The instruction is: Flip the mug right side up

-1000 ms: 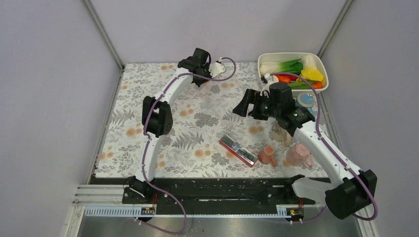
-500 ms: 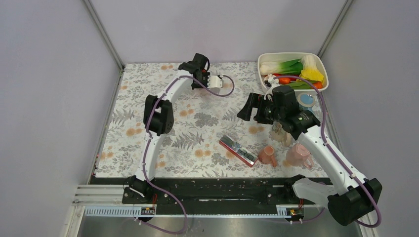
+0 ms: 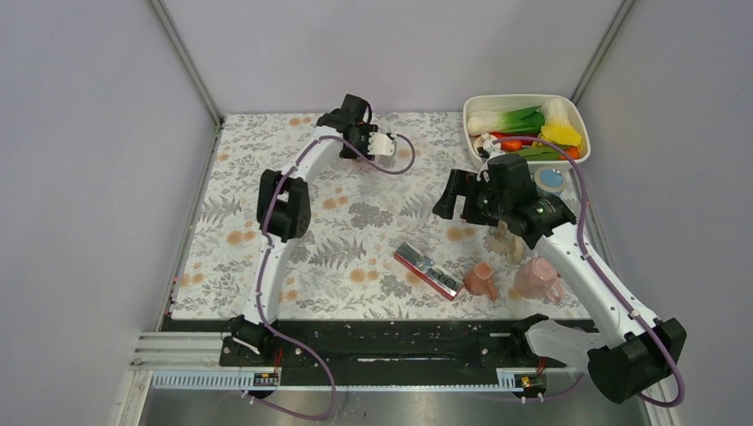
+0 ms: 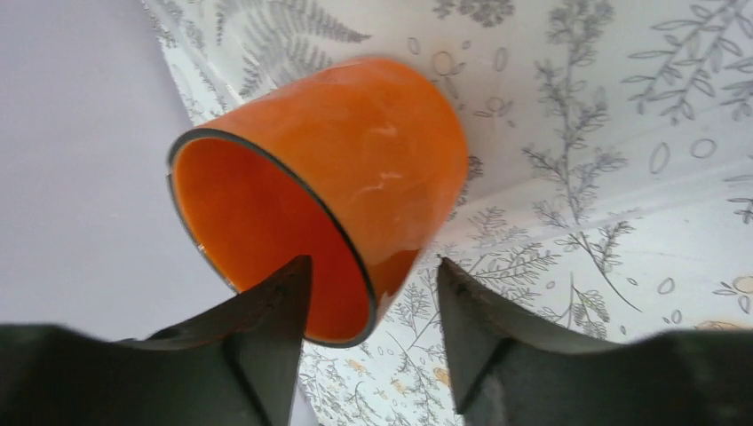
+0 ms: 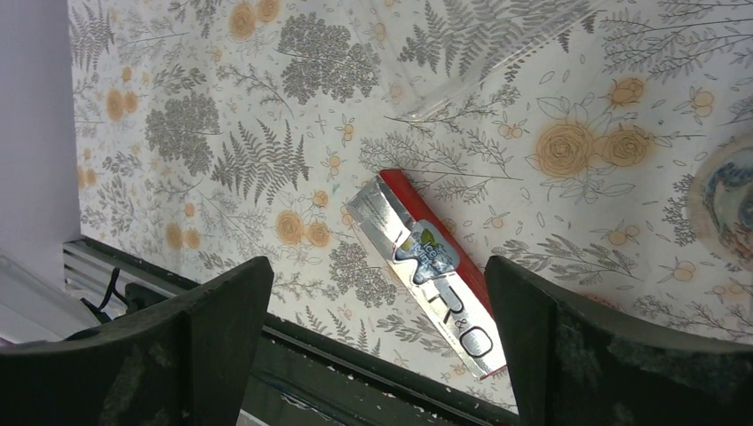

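The orange mug point(image 4: 355, 169) fills the left wrist view, its dark-rimmed mouth turned toward the camera and its base end against the floral cloth. My left gripper point(image 4: 373, 266) is open around the mug's rim: one finger point(image 4: 266, 311) reaches inside the mouth, and the other finger point(image 4: 471, 311) stands just outside the wall with a small gap. In the top view the left gripper point(image 3: 352, 115) is at the far edge of the table and hides the mug. My right gripper point(image 3: 450, 197) hangs wide open over the middle right of the table, holding nothing.
A red and silver pack point(image 3: 428, 271) lies below the right gripper. Two pink cups point(image 3: 480, 279) point(image 3: 537, 279) and a cream patterned mug point(image 3: 506, 241) sit at the near right. A white tub point(image 3: 524, 99) of vegetables stands at the far right, next to a blue mug point(image 3: 551, 179).
My left gripper's jaws have spread apart and let go of the mug's rim. The left wrist has turned a little. The right arm has drifted slightly to the right.
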`<action>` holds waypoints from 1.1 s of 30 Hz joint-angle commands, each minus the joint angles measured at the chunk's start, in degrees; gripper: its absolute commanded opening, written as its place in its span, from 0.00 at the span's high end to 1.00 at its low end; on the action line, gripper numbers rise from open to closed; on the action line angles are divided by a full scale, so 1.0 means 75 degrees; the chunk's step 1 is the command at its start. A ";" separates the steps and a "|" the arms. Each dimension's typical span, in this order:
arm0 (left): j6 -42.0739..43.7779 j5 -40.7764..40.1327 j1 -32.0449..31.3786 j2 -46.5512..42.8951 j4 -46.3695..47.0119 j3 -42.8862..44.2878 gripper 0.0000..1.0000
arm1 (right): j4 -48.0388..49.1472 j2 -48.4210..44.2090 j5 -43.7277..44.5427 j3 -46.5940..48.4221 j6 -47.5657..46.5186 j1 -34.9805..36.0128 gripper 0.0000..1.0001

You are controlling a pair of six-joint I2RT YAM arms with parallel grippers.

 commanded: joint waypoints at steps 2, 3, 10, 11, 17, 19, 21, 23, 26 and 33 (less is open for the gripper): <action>-0.0648 0.0444 0.0029 -0.0769 0.0745 0.0218 0.33 | -0.0840 0.0123 0.1051 0.0775 -0.0412 -0.0048 0.01; -0.0835 0.0558 0.0033 -0.0930 0.0745 0.0158 0.30 | -0.1036 0.0134 0.1412 0.0860 -0.0452 -0.0049 0.01; -0.1923 0.1249 -0.0143 -0.3009 0.0628 -0.1921 0.18 | -0.2918 0.0250 0.2630 0.1057 -0.0883 -0.0089 0.01; -0.2284 0.1291 -0.0202 -0.3287 0.0558 -0.2079 0.18 | -0.3166 0.0269 0.2410 0.0974 -0.0762 -0.0090 0.00; -0.5207 0.2212 -0.0323 -0.4144 -0.0935 -0.1985 0.18 | -0.3486 -0.0410 0.1797 -0.0474 0.0089 -0.0081 0.01; -0.5963 0.2289 -0.0324 -0.4415 -0.1143 -0.2127 0.18 | -0.2920 -0.0656 0.1665 -0.1273 0.0201 -0.0076 0.00; -0.6569 0.2264 -0.0297 -0.4671 -0.1157 -0.2348 0.18 | -0.2311 -0.0598 0.1382 -0.1737 0.0334 -0.0077 0.00; -0.7074 0.2342 -0.0270 -0.4955 -0.1155 -0.2598 0.19 | -0.1843 -0.0344 0.0983 -0.2087 0.0464 -0.0072 0.01; -0.7503 0.2600 -0.0266 -0.5446 -0.1099 -0.3174 0.20 | -0.1387 -0.0134 0.0598 -0.2575 0.0543 -0.0062 0.01; -0.7625 0.2606 -0.0266 -0.6566 -0.0645 -0.4762 0.20 | -0.0565 -0.0564 0.0808 -0.3096 0.0719 -0.0060 0.08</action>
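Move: The pink mug is about 11 cm back, 7 cm right and 17 cm below the open right hand. The long red box lies some 11 cm left of that mug and 2 cm farther out, and the bigger pink mug stands about 13 cm to its right, level with it. The left hand straddles the orange mug's rim, the mug's middle about 3 cm ahead, 2 cm right and 3 cm below; from this hand the pink mug lies roughly 41 cm back and 29 cm right. The open right hand first slides right, then swings back and down past the red box to the pink mug, about 16 cm lower and 10 cm back in all, tipping its fingers nearly straight down so they come around the mug without closing. Meanwhile the left hand opens wider, comes free of the orange mug's rim and withdraws some 20 cm back and 14 cm up, rolling its left side down. ##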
